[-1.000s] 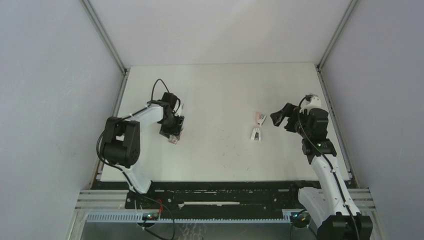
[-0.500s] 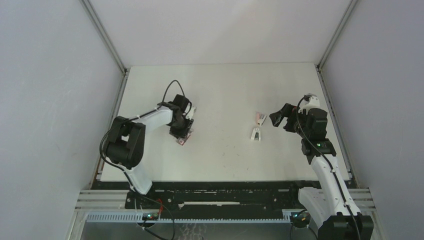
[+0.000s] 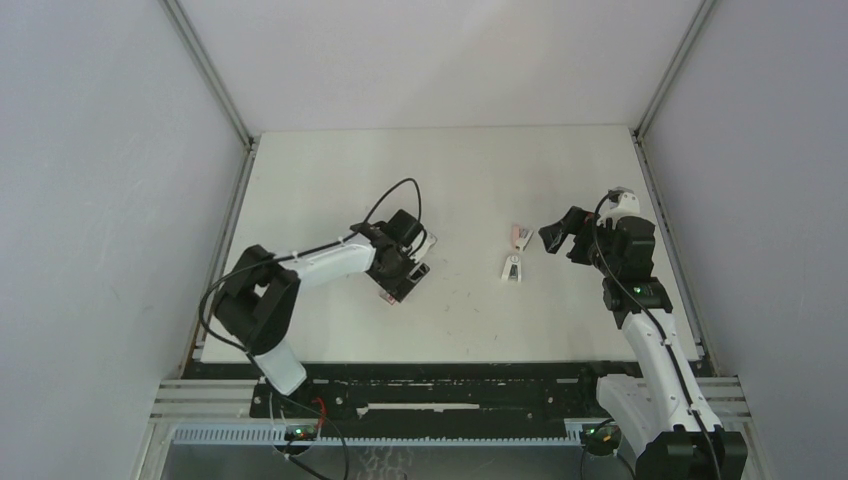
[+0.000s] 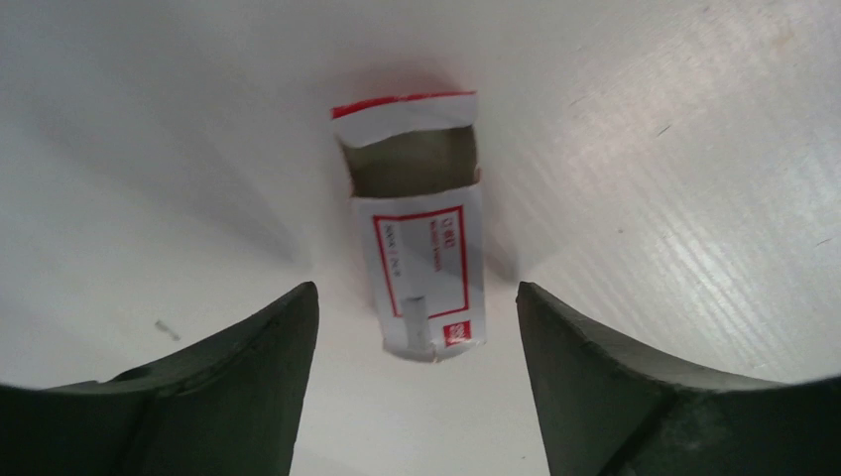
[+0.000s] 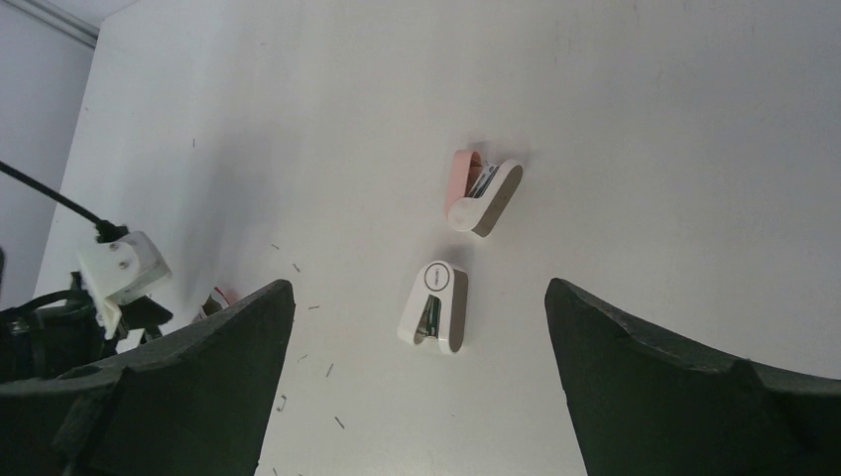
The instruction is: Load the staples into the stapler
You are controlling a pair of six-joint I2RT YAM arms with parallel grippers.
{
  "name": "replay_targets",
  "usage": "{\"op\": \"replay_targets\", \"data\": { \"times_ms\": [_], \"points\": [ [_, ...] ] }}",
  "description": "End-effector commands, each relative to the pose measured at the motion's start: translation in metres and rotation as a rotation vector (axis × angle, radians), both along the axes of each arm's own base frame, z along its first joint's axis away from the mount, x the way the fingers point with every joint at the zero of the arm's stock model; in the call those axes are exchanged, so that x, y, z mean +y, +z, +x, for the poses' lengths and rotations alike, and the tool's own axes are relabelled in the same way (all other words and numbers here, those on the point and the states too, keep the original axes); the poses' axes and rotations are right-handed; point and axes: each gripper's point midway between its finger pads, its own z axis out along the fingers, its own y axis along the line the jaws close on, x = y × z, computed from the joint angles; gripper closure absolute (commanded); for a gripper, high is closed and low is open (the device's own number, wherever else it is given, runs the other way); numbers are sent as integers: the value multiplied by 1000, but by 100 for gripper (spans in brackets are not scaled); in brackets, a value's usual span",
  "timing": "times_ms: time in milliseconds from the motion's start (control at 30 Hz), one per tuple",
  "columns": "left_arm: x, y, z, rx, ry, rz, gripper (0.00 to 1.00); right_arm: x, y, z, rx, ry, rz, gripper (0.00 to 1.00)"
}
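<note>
A small white staple box with red edging lies flat on the table, its torn end away from me. A grey strip of staples shows at its near end. My left gripper stands open around the box, and both fingers are clear of its sides. From above, the box peeks out under the left gripper. A white stapler and a pink-and-white stapler lie on the table ahead of my open, empty right gripper.
Loose staples are scattered on the table left of the white stapler. The left arm's wrist and cable show at the left of the right wrist view. Grey walls close in the white table on three sides.
My left arm has swung right toward the table's middle, bringing the staple box along. Its jaws have widened and now stand off the box. The right arm has not moved.
</note>
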Motion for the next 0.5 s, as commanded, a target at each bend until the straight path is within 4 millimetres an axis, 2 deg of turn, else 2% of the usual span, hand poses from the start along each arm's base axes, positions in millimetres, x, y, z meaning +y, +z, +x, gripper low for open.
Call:
{"op": "replay_targets", "data": {
  "times_ms": [0, 133, 200, 367, 467],
  "points": [
    [2, 56, 19, -240, 115, -66, 18, 0, 13, 3, -58, 11, -19, 4],
    [-7, 94, 16, -322, 355, -292, 17, -1, 11, 5, -54, 4, -20, 4],
    [-15, 103, 8, -312, 463, -433, 17, -1, 10, 6, -48, 4, -19, 4],
    [-52, 86, -28, -114, 666, -833, 19, -1, 5, 9, -33, 5, -12, 4],
    [-68, 78, -41, -50, 708, -934, 19, -1, 4, 10, -28, 5, -10, 4]
  ]
}}
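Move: The staple box that the left hand has just let go of lies between and just under its open fingers, about 1 cm ahead, 1 cm to the right and 1 cm below. From this hand the white stapler stands some 23 cm to the right and 3 cm farther out, and the pink stapler about 25 cm to the right and 10 cm farther out, both at table height. From the right hand, the staple box lies roughly 35 cm to the left, 4 cm back and 17 cm below. Fingers wide open and already clear of the staple box on both sides, the left hand climbs quickly straight off it by about 10 cm, then draws back and a little right while sinking some 3 cm, still well above the table and touching nothing. Through the climb and after it the wrist swings from pointing down so that the fingertips tip out to the right, towards the staplers' side, by nearly 40 degrees, with a counter-clockwise turn of some 30 degrees. ##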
